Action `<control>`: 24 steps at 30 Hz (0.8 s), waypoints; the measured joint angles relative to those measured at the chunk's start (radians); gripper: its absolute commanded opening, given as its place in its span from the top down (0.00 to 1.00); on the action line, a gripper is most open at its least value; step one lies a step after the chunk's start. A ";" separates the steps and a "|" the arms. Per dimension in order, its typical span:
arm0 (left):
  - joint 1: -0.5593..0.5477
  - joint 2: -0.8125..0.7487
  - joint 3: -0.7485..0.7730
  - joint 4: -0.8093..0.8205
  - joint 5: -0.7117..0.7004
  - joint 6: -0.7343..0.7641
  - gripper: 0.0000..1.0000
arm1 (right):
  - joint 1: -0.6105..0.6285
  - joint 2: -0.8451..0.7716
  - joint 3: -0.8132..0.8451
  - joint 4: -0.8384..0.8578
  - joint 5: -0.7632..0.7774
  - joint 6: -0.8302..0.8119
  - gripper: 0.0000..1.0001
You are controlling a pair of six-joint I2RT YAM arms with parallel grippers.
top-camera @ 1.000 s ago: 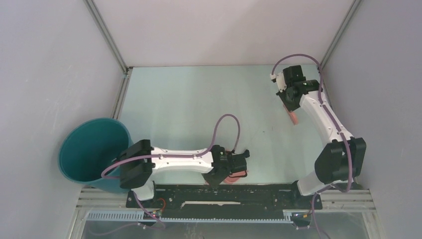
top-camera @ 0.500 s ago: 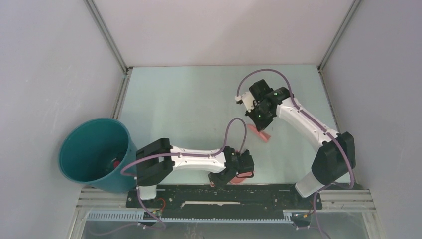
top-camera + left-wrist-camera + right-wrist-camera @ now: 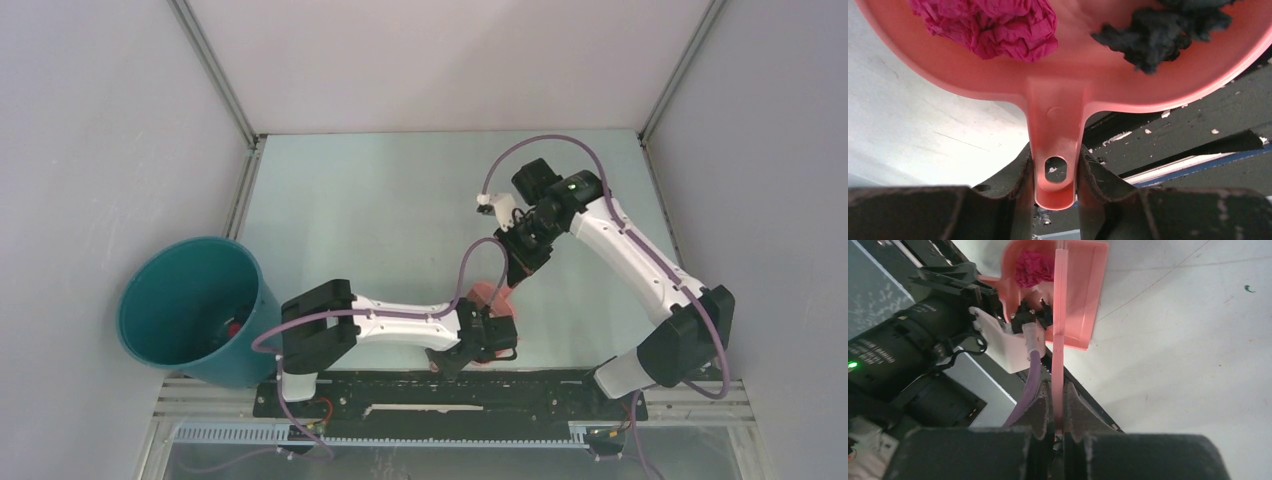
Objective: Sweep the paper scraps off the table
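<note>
My left gripper is shut on the handle of the salmon-pink dustpan, low over the table near its front edge. Two paper scraps lie in the pan: a magenta wad and a black wad. My right gripper is shut on the thin pink brush, whose shaft reaches over the dustpan beside the magenta wad. A tiny green scrap lies on the table to the right. In the top view the two grippers, left and right, are close together.
The round teal bucket stands off the table's left front corner, with something red inside. A black base rail runs along the front edge. Grey walls and metal rails close in the table on the other sides.
My right arm swung from the far right back toward the near middle, bringing the brush over the dustpan. The left arm carried the dustpan a little to the right.
</note>
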 measured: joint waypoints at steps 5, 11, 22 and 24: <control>-0.007 -0.043 -0.049 0.066 -0.048 -0.042 1.00 | -0.085 -0.047 0.062 -0.034 0.012 -0.004 1.00; -0.040 -0.209 -0.243 0.220 -0.157 -0.087 1.00 | -0.235 -0.090 0.098 -0.034 0.127 -0.032 1.00; -0.056 -0.113 -0.034 0.265 -0.282 -0.136 1.00 | -0.586 -0.220 0.006 0.093 0.098 -0.046 1.00; -0.053 -0.111 -0.035 0.261 -0.281 -0.149 1.00 | -0.655 -0.245 -0.036 0.122 0.069 -0.043 1.00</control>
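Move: Both hands hold their tools. A tiny green paper fleck lies on the table roughly 5 cm forward and 8 cm right of the right hand, 18 cm below. The loaded dustpan's middle is 9 cm back and 4 cm left of that hand, 17 cm down. From the left hand, the fleck is about 23 cm ahead and 20 cm right; the dustpan is 8 cm ahead and 9 cm right, the magenta scrap 8 ahead and 3 right, the black scrap 3 ahead and 8 right. Still pinching the brush, the right hand takes it off from the dustpan, first up and forward, then mainly right past the fleck: about 17 cm right in all, turning clockwise. The left hand keeps the dustpan handle, moving right, forward and up a few centimetres towards the fleck while its fingers tip some 25 degrees forward and right. ##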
